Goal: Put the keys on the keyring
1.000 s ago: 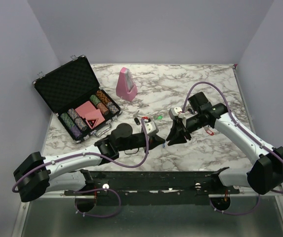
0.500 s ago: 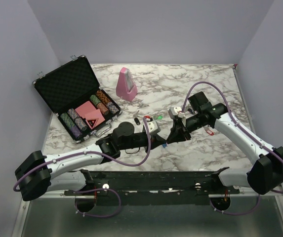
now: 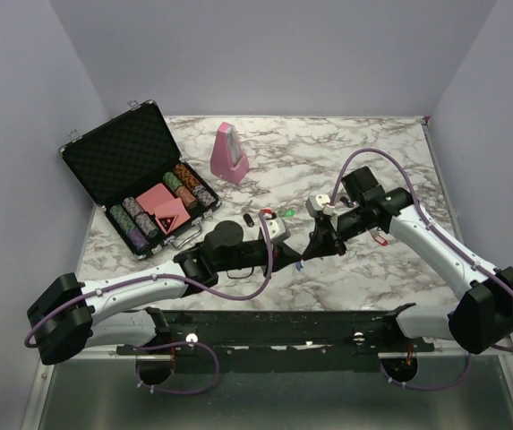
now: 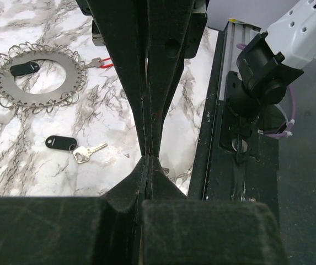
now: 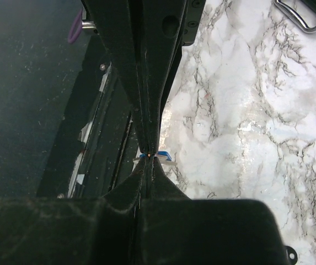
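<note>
In the right wrist view my right gripper (image 5: 148, 156) is shut on a blue-capped key (image 5: 162, 157), pinched well above the marble near the table's front edge. From above, the same key (image 3: 301, 263) shows as a blue speck under my right gripper (image 3: 306, 255). My left gripper (image 4: 148, 157) is shut on the same key, and from above its tip (image 3: 292, 255) sits close beside the right one. The keyring (image 4: 39, 74), a silvery ring with a loopy rim, lies flat with a black cap on it. A black-capped key (image 4: 64, 142) lies loose nearer to me.
An open poker-chip case (image 3: 140, 179) stands at the back left and a pink metronome (image 3: 228, 154) behind the centre. Small black, red (image 3: 265, 213) and green (image 3: 286, 213) pieces lie just behind the grippers. The black front rail (image 3: 274, 327) runs along the near edge.
My right gripper has closed from half open onto the blue-capped key. The left arm shifted slightly right, staying shut.
</note>
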{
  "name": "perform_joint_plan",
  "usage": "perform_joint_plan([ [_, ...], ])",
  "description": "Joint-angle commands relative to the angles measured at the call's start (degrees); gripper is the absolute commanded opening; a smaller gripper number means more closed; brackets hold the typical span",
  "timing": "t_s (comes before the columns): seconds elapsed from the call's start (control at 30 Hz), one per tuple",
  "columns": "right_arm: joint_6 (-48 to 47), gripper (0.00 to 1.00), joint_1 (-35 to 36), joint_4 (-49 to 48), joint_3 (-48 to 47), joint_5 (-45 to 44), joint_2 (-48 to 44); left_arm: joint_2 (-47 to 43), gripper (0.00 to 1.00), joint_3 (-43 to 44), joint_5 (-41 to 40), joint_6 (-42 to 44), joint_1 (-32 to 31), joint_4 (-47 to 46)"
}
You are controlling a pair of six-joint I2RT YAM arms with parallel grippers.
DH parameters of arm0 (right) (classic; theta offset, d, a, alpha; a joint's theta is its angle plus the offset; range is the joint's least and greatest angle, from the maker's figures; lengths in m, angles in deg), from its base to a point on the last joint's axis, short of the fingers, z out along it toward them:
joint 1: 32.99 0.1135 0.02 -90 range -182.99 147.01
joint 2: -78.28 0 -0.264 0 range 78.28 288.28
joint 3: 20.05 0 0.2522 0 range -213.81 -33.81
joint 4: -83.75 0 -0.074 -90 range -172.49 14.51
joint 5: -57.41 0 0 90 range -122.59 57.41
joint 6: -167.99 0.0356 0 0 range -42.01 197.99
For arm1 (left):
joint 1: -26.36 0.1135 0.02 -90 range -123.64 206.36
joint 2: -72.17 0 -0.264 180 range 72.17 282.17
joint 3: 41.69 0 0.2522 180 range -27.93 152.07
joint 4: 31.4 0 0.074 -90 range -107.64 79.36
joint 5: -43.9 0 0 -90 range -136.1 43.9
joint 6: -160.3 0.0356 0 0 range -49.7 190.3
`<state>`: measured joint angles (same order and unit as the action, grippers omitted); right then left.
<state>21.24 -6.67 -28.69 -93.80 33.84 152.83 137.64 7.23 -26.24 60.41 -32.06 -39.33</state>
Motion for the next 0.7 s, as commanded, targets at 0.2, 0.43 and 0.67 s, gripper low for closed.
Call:
perform_joint_plan([
  [0.2, -1.87, 0.00, 0.66, -0.71, 2.85, 2.03, -3.09, -5.34, 0.41, -6.40, 2.29, -7.69, 2.51, -13.80],
  [0.43, -15.81, 0.00, 0.48, 5.07, 3.39, 7.91, -2.48, -11.77, 0.52, -16.78, 2.38, -6.99, 3.22, -24.43],
  [0.67, -50.85, 0.00, 0.57, 22.89, 1.81, 11.70, 4.54, -11.86, 0.52, -21.18, 4.93, -1.63, 3.04, -28.49],
])
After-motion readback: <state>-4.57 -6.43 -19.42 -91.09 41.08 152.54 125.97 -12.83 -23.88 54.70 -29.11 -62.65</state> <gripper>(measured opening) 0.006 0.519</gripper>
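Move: The blue-tagged key hangs at both shut grippers, its tag about 1 cm right of the left hand and 1 cm left of the right one, level fore and aft, some 3 cm below both. About 18 cm lower, from the left hand, the black-tagged key lies roughly 15 cm ahead and 6 right, the green key 23 ahead and straight in line; the keyring is 25 ahead and 13 right of the right hand. Open the left gripper about halfway to let go of the blue-tagged key, and draw it off to the left some 5 cm and slightly back, arcing up then down with the fingertips tipping up. Keep the right gripper shut on the key, carry it back 2 to 3 cm and swing those fingertips counter-clockwise and upward, about 15 degrees in all. ##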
